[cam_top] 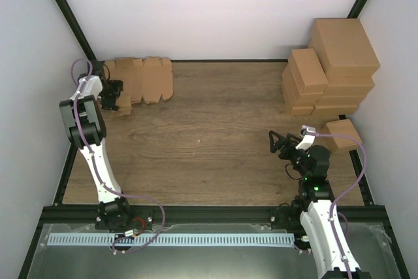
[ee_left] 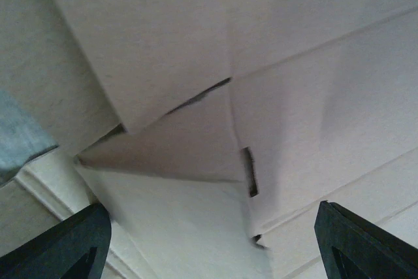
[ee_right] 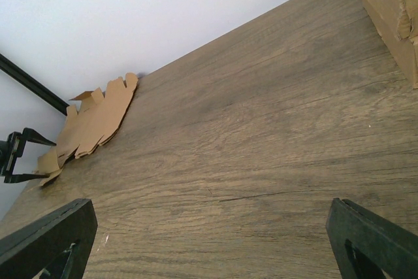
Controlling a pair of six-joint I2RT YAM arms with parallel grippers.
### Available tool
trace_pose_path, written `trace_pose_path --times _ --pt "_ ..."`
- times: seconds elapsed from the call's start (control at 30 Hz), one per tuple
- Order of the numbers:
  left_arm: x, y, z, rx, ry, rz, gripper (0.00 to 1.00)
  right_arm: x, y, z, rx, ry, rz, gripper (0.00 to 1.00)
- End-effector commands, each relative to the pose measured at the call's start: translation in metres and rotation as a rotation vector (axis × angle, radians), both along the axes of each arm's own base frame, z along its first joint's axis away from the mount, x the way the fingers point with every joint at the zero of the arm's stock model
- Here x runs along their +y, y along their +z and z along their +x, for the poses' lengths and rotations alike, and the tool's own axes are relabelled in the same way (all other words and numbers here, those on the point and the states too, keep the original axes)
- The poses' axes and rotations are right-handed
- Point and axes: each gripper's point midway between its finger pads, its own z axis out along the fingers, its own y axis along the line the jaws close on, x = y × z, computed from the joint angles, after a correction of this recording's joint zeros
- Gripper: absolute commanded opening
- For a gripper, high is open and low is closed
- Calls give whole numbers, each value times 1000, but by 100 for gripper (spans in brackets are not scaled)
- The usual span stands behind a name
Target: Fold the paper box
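A flat notched brown cardboard blank, the unfolded paper box, lies at the back left corner of the table, also seen in the right wrist view. My left gripper (cam_top: 117, 96) stands open at the blank's left end, its jaws either side of a cardboard corner. In the left wrist view the left gripper (ee_left: 215, 246) is wide open, and creased cardboard flaps (ee_left: 196, 148) with a slot fill the space ahead. My right gripper (cam_top: 281, 143) is open above bare wood at the right; the right gripper (ee_right: 212, 240) holds nothing.
Stacked bigger brown cartons (cam_top: 330, 70) stand at the back right. One small closed carton (cam_top: 343, 134) sits by the right arm. Black frame rails run along the table's edges and white walls close it in. The wooden table (cam_top: 209, 142) lies between the arms.
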Motion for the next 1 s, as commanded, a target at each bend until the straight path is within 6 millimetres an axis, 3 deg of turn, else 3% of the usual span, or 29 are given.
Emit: trace_pose_path --times 0.0,0.27,0.63,0.97 --pt "-7 4 -14 21 -3 -18 88 1 6 0 -20 4 3 100" --pt "-20 -12 -19 40 -35 -80 70 1 6 0 -21 4 2 100" --pt "-25 13 -33 -27 -18 -76 60 1 7 0 -25 5 3 100" --pt "-37 47 -49 -111 -56 -65 60 1 6 0 -23 6 3 100"
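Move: The paper box lies flat under the left gripper. Its small near flap is centred about 2 cm to the gripper's right, 1 cm back and 3 cm below. The middle of the large cardboard sheet it belongs to lies roughly 11 cm ahead and 10 cm to the right, 4 cm down. From the idle right gripper the near flap is some 65 cm to the left, 23 cm farther out and 18 cm below. Draw the left gripper back about 5 cm and some 3 cm to the right, low across the paper box's near flap, away from the middle of the large sheet. Bring the fingers about a third of the way closed without shutting them, and let the hand lift a couple of centimetres only near the end, the fingers still pointing down. ##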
